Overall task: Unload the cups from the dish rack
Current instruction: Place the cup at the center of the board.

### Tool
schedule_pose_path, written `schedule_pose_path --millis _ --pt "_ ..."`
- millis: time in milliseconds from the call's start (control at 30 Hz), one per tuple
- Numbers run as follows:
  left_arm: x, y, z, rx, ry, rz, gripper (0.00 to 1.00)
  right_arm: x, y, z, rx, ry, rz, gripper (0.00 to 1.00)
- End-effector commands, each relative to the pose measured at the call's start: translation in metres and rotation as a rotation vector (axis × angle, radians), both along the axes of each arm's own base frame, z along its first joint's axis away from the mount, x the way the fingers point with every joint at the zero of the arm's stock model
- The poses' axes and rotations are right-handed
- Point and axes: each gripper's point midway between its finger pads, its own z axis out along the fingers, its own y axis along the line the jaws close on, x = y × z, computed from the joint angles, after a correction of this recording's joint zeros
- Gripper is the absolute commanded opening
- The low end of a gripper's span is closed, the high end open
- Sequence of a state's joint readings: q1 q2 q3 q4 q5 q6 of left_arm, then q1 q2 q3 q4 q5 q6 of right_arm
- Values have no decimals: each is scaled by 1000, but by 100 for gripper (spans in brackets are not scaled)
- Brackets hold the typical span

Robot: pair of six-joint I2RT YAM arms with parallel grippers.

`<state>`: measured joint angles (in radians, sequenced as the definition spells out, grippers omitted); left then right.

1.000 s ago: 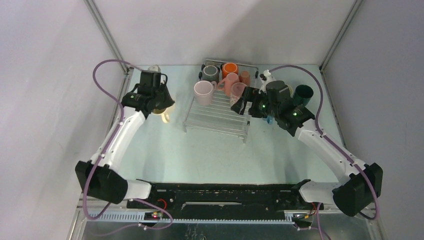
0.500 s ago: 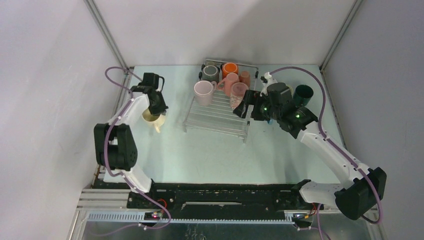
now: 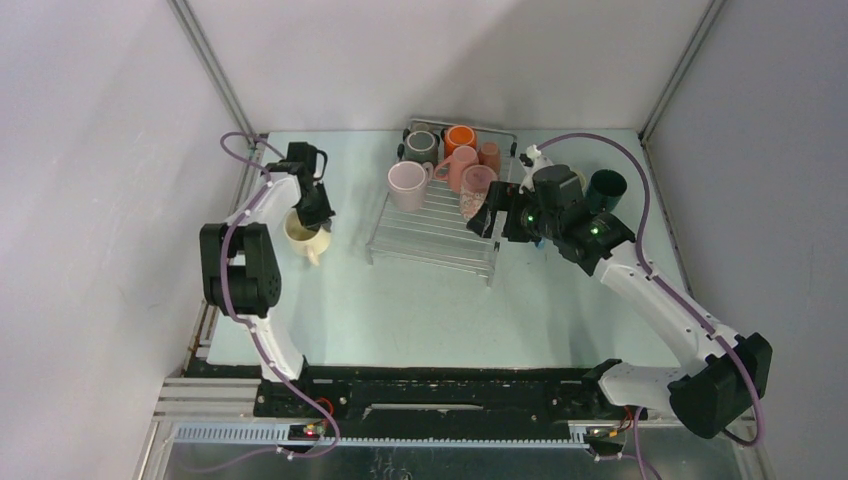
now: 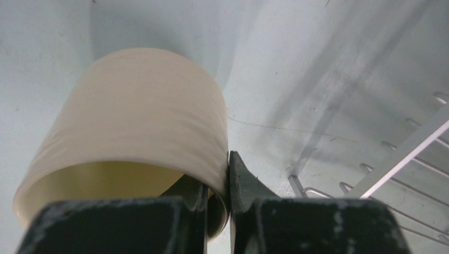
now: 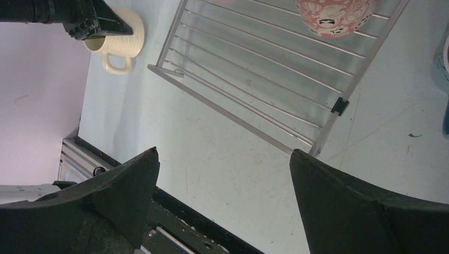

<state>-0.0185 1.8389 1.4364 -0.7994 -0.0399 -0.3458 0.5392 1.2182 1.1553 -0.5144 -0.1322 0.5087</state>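
Note:
My left gripper (image 3: pixel 316 215) (image 4: pixel 229 182) is shut on the rim wall of a cream cup (image 3: pixel 303 233) (image 4: pixel 132 121), one finger inside and one outside. That cup is left of the dish rack (image 3: pixel 440 225) (image 4: pixel 407 153), low over or on the table, handle toward the front. Grey (image 3: pixel 420 146), orange (image 3: pixel 460 137), pink (image 3: pixel 407 184) and speckled pink (image 3: pixel 477 186) (image 5: pixel 333 13) cups stand on the rack's far half. My right gripper (image 3: pixel 490 213) (image 5: pixel 223 153) hangs open and empty over the rack's right front corner (image 5: pixel 339 106).
A dark teal cup (image 3: pixel 606 188) stands on the table right of the rack. A blue cup (image 3: pixel 540 240) (image 5: pixel 445 58) shows partly under my right wrist. The left wall is close behind the left arm. The black base rail (image 3: pixel 450 385) runs along the near edge.
The left arm has lowered toward the table, with the cream cup still gripped. The right gripper has barely moved.

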Motion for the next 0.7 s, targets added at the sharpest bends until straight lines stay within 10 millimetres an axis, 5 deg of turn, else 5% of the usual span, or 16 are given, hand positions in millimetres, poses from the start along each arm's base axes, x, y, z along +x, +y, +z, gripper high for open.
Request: schedule_pose_path --millis 0,400,667 --pt "14 3 12 3 -34 -35 0 4 3 15 -11 -47 25 100" --pt "12 1 -9 -5 25 -67 11 4 7 12 -13 -33 40 100" --pt "16 2 -5 -1 14 -77 40 3 9 13 -14 -31 47 100"
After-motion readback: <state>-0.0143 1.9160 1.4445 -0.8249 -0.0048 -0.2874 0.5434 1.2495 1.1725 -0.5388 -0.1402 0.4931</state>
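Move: The left hand holds the cream cup by the right side of its rim, one finger inside. The bare table spot for the cup is about 9 cm below the hand, 4 cm to its left and 2 cm back. The rack's near left corner is some 10 cm right and 5 cm back; the pale pink mug on the rack is about 19 cm right and 9 cm ahead. From the right hand, the spot is roughly 38 cm left, 8 cm ahead and 25 cm below. Downward, with a slight draw back of about 1 cm, the left hand lowers the held cream cup some 3 cm onto the bare table left of the rack, its fingers tipping about 5 degrees closer to vertical. It then stays there and, right at the end, opens the fingers partway, the outer one coming clear of the cup's wall while the inner one is still inside the rim. ##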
